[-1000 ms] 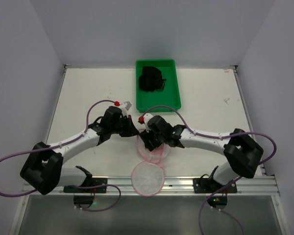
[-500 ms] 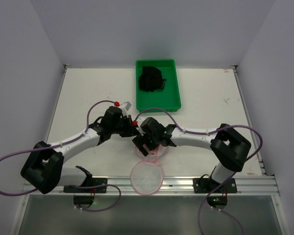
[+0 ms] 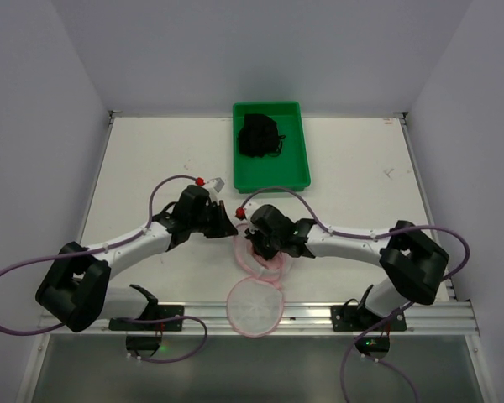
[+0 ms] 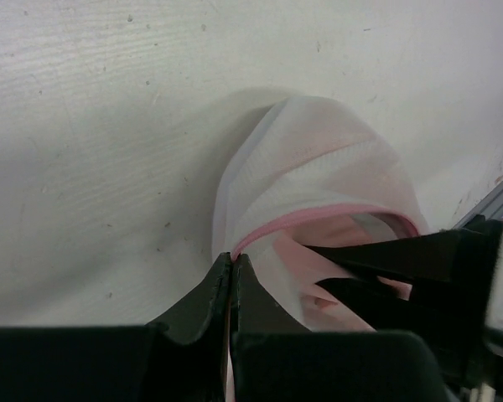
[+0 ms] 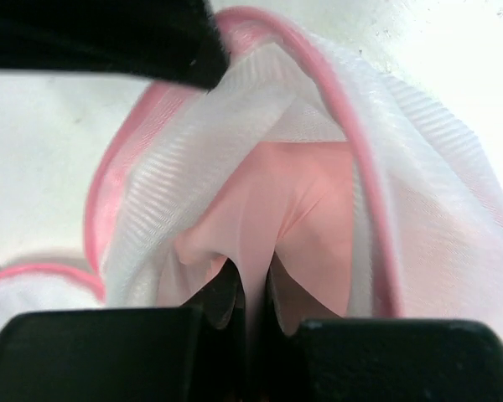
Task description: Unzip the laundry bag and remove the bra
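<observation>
The laundry bag [image 3: 267, 267], white mesh with pink zipper trim, lies open between my two arms, its round flap [image 3: 254, 306] folded out toward the near edge. My left gripper [image 4: 233, 258] is shut on the bag's pink-trimmed rim and holds the mouth up. It sits at the bag's left side [image 3: 230, 225] in the top view. A pale pink bra [image 5: 298, 197] shows inside the mesh [image 5: 419, 193]. My right gripper [image 5: 253, 272] is inside the bag's mouth, shut on a fold of that pink fabric. It also shows from above [image 3: 254, 244].
A green tray [image 3: 296, 172] stands at the back centre of the table with a black garment [image 3: 260, 137] in it. The left gripper's black finger [image 5: 109, 33] crosses the top of the right wrist view. Both cables arch over the arms.
My right gripper moved down into the bag's mouth and closed on the pink fabric. The left gripper kept its hold on the rim.
</observation>
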You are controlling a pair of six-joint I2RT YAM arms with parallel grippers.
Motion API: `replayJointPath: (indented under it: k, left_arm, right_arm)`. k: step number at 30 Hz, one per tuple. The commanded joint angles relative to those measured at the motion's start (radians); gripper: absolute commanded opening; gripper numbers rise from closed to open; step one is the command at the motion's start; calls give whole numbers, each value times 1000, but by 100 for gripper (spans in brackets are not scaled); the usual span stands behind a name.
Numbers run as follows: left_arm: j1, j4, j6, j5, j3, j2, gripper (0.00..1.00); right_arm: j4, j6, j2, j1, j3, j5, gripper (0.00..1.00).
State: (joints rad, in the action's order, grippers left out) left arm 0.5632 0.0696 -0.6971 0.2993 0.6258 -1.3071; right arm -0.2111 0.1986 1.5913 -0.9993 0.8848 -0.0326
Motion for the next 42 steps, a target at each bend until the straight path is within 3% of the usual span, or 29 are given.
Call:
replayJointPath:
  k: [1,7,12,16,23,29,35,42]
  left_arm:
    - [-2,-14,-10,-14,-9,8,0]
    - [-2,-14,-12,-19,-3,8,0]
    - [-2,-22,-19,-9,-12,8,0]
    - [0,-34,-24,-9,-29,6,0]
    - [0,-51,-39,1,-49,-4,0]
    - [-2,-51,-41,15,-60,-8,0]
    - [-2,-96,-48,21,-84,0,0]
    - [-2,-100,-42,31,-83,0,0]
  right_arm:
    - [38,15,-138,-1,-49,66,0]
    - [147,13,-402,-1,-116,209,0]
    - [340,65,-588,7,-202,174,0]
    - [493,94,-683,33,-250,178,0]
    - [685,114,-742,96,-182,110,0]
    - [635,55,-611,253,-32,69,0]
    - [556,-14,-323,407,149,48,0]
    - [490,-103,56,462,336,-76,0]
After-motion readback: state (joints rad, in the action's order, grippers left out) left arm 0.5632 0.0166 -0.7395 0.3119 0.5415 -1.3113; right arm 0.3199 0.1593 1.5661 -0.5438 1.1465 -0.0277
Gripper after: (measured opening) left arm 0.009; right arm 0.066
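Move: The right fingers already grip the pink garment inside the laundry bag. The green bin it is bound for has its middle about 33 cm ahead of that hand and 3 cm to its right, at roughly its height; the black garment lies in the bin, some 38 cm ahead and level sideways. The bag's open lid is around 16 cm back and 2 cm left. From the left hand, still pinching the bag's pink rim, the bin is about 29 cm ahead, 10 cm right. Keeping its pinch on the pink garment, the right hand pulls it up out of the laundry bag, rising about 33 cm, then sweeps forward and sinks some 10 cm towards the green bin, while its fingers swing up from steeply down to nearly level. The left fingers hold on to the bag's rim, sinking slightly and easing back. ##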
